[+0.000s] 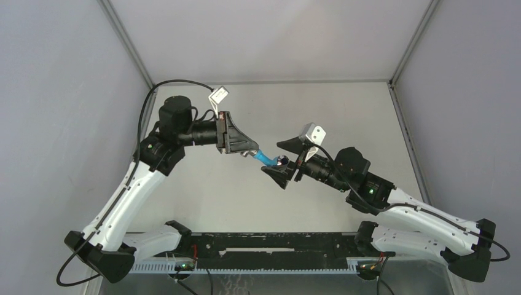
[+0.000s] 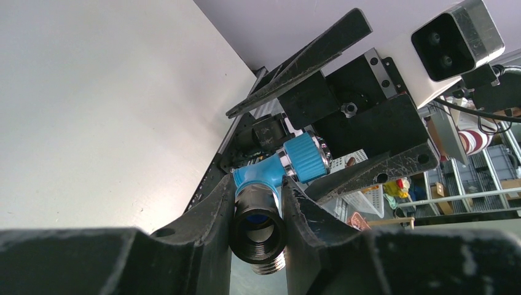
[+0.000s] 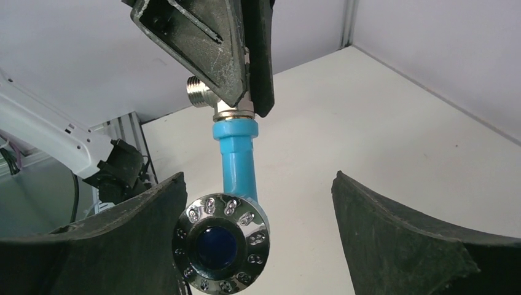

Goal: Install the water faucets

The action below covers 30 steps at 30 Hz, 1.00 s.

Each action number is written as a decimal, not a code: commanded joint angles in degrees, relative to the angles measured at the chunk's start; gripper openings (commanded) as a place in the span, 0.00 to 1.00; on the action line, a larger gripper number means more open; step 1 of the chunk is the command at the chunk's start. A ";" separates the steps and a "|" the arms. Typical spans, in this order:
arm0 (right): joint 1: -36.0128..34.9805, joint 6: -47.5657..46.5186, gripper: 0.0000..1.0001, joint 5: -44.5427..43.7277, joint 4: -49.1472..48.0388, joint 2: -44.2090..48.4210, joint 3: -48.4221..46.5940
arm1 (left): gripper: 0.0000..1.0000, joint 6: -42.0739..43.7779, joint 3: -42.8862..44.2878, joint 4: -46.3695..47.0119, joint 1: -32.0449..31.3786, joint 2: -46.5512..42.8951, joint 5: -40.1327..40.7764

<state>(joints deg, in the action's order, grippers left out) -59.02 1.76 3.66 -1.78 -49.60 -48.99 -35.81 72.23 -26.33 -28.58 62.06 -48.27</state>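
Note:
The water faucet [image 1: 266,157] hangs above the table's middle, a bright-blue bent tap. My left gripper [image 1: 250,151] is shut on its stem end. In the left wrist view the jaws [image 2: 258,193] clamp the dark threaded tube [image 2: 258,228] below the blue body [image 2: 263,175], and the ribbed blue knob [image 2: 306,157] sticks out beyond. My right gripper [image 1: 271,157] is open and straddles the tap's other end. Its wrist view shows the chrome round cap [image 3: 220,244] close against the left finger [image 3: 144,215], far from the right finger [image 3: 393,221]. A silver thread [image 3: 198,91] shows by the left jaws.
The white table [image 1: 332,117] sits inside grey enclosure walls [image 1: 55,92]. A black rail [image 1: 270,249] runs along the near edge between the arm bases. Cluttered shelves [image 2: 473,178] show beyond the cell in the left wrist view.

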 commanded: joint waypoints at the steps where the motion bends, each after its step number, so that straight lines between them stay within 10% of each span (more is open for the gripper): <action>1: -0.48 -1.28 0.92 -1.55 -0.46 0.92 -0.72 | 0.00 0.74 3.98 2.02 0.66 -0.54 -1.46; 15: -0.48 -1.65 0.87 -0.77 -1.34 2.09 1.11 | 0.00 0.91 3.88 1.98 0.85 -1.02 -1.52; 27: -0.48 -1.43 0.50 -1.13 -1.73 1.46 0.83 | 0.00 1.44 3.65 1.71 1.05 -0.94 -1.39; 30: -0.31 -1.48 0.54 -1.37 -1.72 1.79 0.83 | 0.00 1.45 3.62 1.63 1.07 -1.05 -1.44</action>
<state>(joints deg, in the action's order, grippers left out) -59.29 0.47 3.88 -0.84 -48.64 -47.62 -34.94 72.23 -26.74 -27.81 62.06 -47.99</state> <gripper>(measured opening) 0.512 0.343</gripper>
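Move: The faucet's chrome-faced cap already sits between the right gripper's wide-open fingers, about 1 cm back and 1 cm below the hand point, with no sideways offset. From that hand, the blue faucet body is level with it and some 5 cm to the left, and the metal elbow about 2 cm ahead, 9 cm left and 1 cm higher. The left gripper still grips the elbow; from it the cap lies roughly 9 cm right, 3 cm back and 2 cm down. Close the right gripper from nearly wide open to about half, mostly late on, so its two fingers take the chrome-faced cap from both sides. First sink the hand about 1 cm to centre the cap's height, then ease it back a touch, keeping the wrist nearly unturned. Keep the left gripper shut on the elbow, holding the faucet out in place. ##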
